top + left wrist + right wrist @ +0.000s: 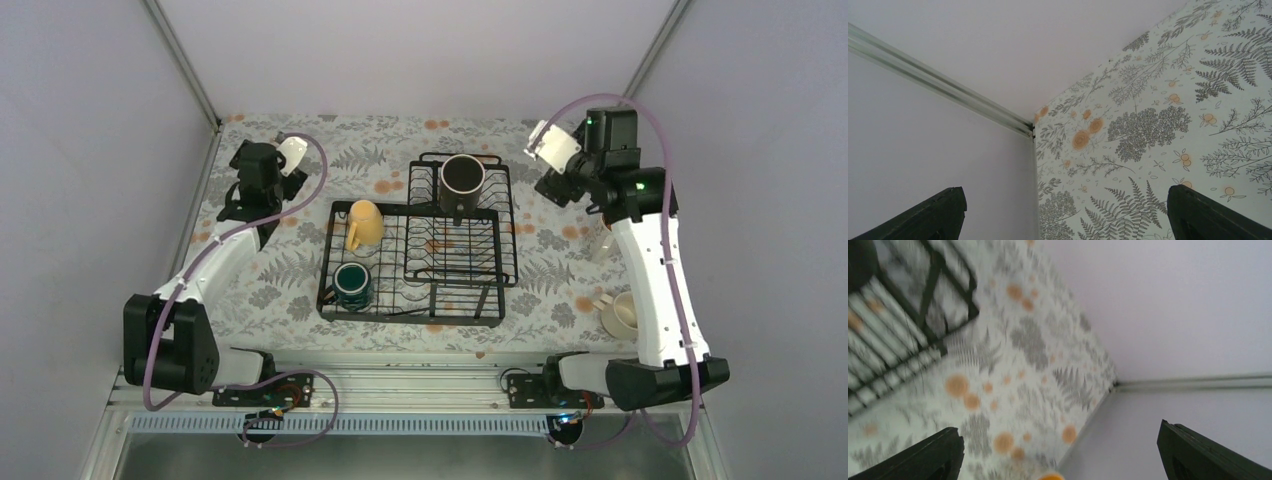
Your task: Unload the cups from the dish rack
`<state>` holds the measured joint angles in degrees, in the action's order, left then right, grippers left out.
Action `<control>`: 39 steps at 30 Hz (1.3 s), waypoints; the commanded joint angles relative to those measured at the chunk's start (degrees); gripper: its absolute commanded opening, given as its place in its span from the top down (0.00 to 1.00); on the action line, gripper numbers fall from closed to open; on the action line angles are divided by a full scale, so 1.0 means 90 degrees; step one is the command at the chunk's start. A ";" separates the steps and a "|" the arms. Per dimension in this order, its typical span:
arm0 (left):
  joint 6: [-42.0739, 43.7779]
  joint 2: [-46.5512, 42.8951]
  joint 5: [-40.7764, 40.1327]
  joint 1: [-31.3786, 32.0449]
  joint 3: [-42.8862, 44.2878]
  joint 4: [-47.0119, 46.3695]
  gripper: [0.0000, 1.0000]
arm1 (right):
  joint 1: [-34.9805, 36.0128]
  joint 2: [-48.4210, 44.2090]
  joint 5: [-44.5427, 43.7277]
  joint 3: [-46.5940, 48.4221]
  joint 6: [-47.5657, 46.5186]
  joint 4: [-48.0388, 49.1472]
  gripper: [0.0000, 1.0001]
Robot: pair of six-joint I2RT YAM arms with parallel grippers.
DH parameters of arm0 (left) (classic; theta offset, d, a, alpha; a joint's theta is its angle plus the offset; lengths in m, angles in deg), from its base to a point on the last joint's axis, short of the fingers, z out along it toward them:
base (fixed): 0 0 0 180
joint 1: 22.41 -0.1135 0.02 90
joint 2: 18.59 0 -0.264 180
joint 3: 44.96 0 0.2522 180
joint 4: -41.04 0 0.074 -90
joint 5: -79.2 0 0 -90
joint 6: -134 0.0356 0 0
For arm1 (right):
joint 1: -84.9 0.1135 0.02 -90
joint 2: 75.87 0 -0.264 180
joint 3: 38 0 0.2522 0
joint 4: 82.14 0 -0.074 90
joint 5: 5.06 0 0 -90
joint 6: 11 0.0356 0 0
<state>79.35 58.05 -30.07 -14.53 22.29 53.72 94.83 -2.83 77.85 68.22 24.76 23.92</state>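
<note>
The black wire dish rack (415,262) stands mid-table. A black cup (462,178) sits upright in its raised back basket. A pale yellow cup (363,225) stands upside down at the rack's left, with a dark teal cup (352,283) upright in front of it. A cream-white cup (620,315) stands on the table beside the right arm. My left gripper (248,165) (1068,210) is open and empty near the far-left corner. My right gripper (560,185) (1060,440) is open and empty, right of the rack (970,312). An orange rim (1050,476) peeks in below it.
The floral tablecloth (280,290) covers the table. White walls close in on the left, back and right, with metal corner posts (948,90). A pale, faint object (603,243) stands on the cloth by the right arm's forearm.
</note>
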 commanded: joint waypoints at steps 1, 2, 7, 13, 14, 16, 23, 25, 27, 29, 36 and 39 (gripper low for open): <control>-0.0026 -0.0201 -0.0077 0.0040 0.0405 0.0329 0.00 | -0.0041 0.0137 0.1624 0.0709 0.1459 0.0605 0.00; -0.0015 -0.0246 -0.0049 0.0056 0.0498 0.0444 0.00 | -0.0041 0.0166 0.1894 0.0835 0.1730 0.0596 0.00; -0.0377 -0.0469 0.0330 0.0180 0.1409 0.1495 0.00 | -0.0066 0.0013 0.2658 0.0593 0.3185 0.1431 0.00; -0.1068 -0.0484 0.0891 0.0366 0.2792 0.2877 0.00 | -0.0141 0.0518 0.4624 0.0824 0.4028 0.0702 0.00; -0.1143 -0.0504 0.1021 0.0373 0.2917 0.2988 0.00 | -0.0141 0.0617 0.4870 0.0906 0.4069 0.0517 0.00; -0.1246 -0.0523 0.1209 0.0447 0.3103 0.3186 0.00 | -0.0142 0.0686 0.5140 0.0947 0.4051 0.0308 0.00; -0.1466 -0.0528 0.1204 0.0893 0.3388 0.3395 0.00 | 0.0065 0.0783 0.5271 0.0764 0.3381 -0.0169 0.00; -0.1467 -0.0523 0.1140 0.0955 0.3392 0.3374 0.00 | 0.0217 0.0870 0.5262 0.0850 0.3297 -0.0304 0.00; -0.1441 -0.0490 0.1082 0.0987 0.3395 0.3379 0.00 | 0.0507 0.0883 0.4992 0.0897 0.3282 -0.0301 0.00; -0.1405 -0.0493 0.0998 0.0997 0.3362 0.3333 0.00 | 0.0916 0.0883 0.4417 0.0833 0.3296 -0.0180 0.00; -0.1345 -0.0460 0.0826 0.1000 0.3304 0.3245 0.00 | 0.1855 0.1228 0.2640 0.0861 0.3396 0.0265 0.00; -0.1293 -0.0486 0.0784 0.1004 0.3227 0.3196 0.00 | 0.1909 0.1332 0.1871 0.0850 0.3408 0.0584 0.00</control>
<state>67.48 53.55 -21.59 -5.79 51.49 83.22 111.57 7.70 106.59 75.11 55.23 24.57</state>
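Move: The black cup, upright on the rack's raised tier, stands some 20 cm to the left of the open right hand, about 5 cm farther out and 11 cm below it. In the lower tier the yellow cup lies roughly 41 cm left, 7 cm ahead and 26 cm down from this hand, and the green cup about 44 cm left, 10 cm back and equally low. From the left hand the black cup is some 37 cm to the right, 4 cm back, nearly level. The right hand swings about 19 cm left towards the black cup, first climbing some 7 cm, then sinking back to its starting height and drawing back a few cm, while it rolls left side up by nearly 50 degrees (easing off a little at the end) and tips down, its fingers staying wide open and ending just short of the cup's rim with no contact to be seen. The empty left hand meanwhile rises about 15 cm, shifts 8 cm to its right and slightly back, rolling right side up, still open. ##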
